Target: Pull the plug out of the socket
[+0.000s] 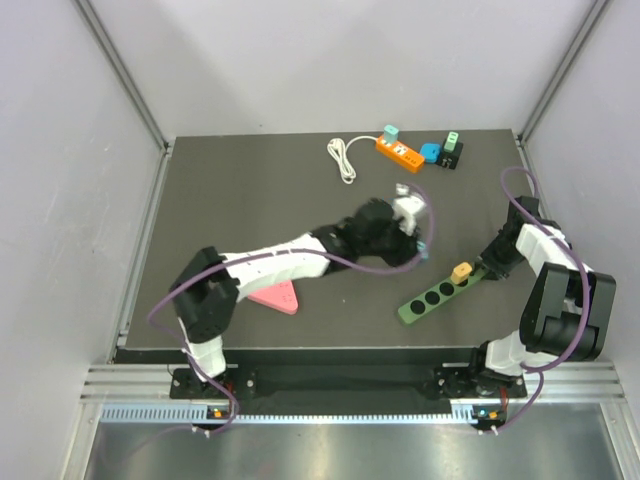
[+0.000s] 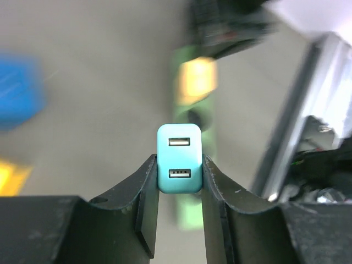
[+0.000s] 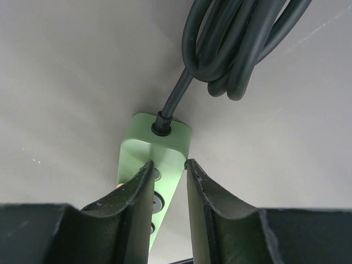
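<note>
My left gripper [image 2: 180, 176] is shut on a teal plug [image 2: 179, 158] with two USB ports, pinched between both fingers. In the top view the teal plug [image 1: 424, 247] hangs in my left gripper [image 1: 421, 240] above the mat, apart from the socket. That socket is a green power strip [image 1: 432, 296] lying diagonally at the right. My right gripper [image 3: 168, 165] is shut on the green strip [image 3: 157, 147] at its cable end, one finger over its top face and the other at one long side. An orange plug [image 1: 461, 271] stands in the strip near my right gripper [image 1: 484, 272].
The strip's black cable [image 3: 231, 44] lies coiled beyond it. At the back are an orange power strip [image 1: 400, 152] with a teal plug [image 1: 390, 133], a blue adapter [image 1: 430, 153], a black adapter [image 1: 452, 153] and a white cord [image 1: 343, 160]. A pink triangle [image 1: 277, 297] lies front left.
</note>
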`<move>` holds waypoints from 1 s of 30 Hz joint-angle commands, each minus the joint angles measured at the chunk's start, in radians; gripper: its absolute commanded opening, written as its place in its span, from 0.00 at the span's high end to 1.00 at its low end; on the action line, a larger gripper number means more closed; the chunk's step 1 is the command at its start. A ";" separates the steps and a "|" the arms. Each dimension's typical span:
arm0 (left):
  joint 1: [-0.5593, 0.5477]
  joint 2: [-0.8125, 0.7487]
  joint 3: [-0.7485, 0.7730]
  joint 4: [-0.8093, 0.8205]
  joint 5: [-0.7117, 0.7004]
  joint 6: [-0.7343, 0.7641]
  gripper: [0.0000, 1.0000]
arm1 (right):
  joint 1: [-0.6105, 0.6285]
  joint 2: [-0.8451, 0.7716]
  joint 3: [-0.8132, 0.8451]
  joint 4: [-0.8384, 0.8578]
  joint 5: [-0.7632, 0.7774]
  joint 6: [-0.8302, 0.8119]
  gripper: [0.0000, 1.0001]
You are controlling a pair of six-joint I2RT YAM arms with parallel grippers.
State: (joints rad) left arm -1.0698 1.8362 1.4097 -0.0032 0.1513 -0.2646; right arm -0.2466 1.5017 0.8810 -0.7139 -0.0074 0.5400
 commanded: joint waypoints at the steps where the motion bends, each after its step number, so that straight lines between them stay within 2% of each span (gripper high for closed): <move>1: 0.123 -0.110 -0.084 -0.159 0.183 -0.045 1.00 | 0.007 0.121 -0.105 0.105 0.064 -0.018 0.71; 6: 0.240 -0.146 -0.152 -0.287 0.217 -0.009 1.00 | 0.007 0.124 -0.105 0.110 0.061 -0.020 0.71; 12: 0.347 -0.092 -0.189 -0.308 0.323 -0.044 1.00 | 0.007 0.120 -0.109 0.111 0.058 -0.023 0.71; 23: 0.389 0.067 -0.143 -0.316 0.232 -0.047 0.97 | 0.007 0.118 -0.111 0.117 0.052 -0.028 0.71; 24: 0.389 0.075 -0.134 -0.319 0.222 -0.044 0.95 | 0.007 0.120 -0.111 0.119 0.053 -0.028 0.71; 27: 0.389 0.072 -0.135 -0.316 0.183 -0.042 0.81 | 0.007 0.120 -0.112 0.120 0.052 -0.028 0.71; 28: 0.389 0.063 -0.137 -0.316 0.173 -0.042 0.72 | 0.007 0.120 -0.114 0.120 0.052 -0.028 0.71; 30: 0.389 0.046 -0.141 -0.314 0.145 -0.039 0.66 | 0.007 0.121 -0.114 0.123 0.053 -0.026 0.71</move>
State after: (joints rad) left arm -0.6868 1.9026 1.2503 -0.3187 0.3752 -0.3210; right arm -0.2470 1.5009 0.8791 -0.7101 -0.0132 0.5251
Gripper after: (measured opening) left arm 0.363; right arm 0.293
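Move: The left hand holds the cyan plug; its bare table spot lies some 6 cm ahead, 16 cm left and 17 cm below. The yellow adapter stands about 13 cm ahead and 13 cm left, the light-blue plug 8 cm ahead and 20 cm left, the blue block 18 cm ahead and 6 cm left, all some 15 cm below. From the right hand, the spot is 30 cm left, 2 cm ahead and 2 cm below. Left hand carries the gripped plug about 16 cm left and 13 down, somewhat forward, tilting down beside the light-blue plug. ##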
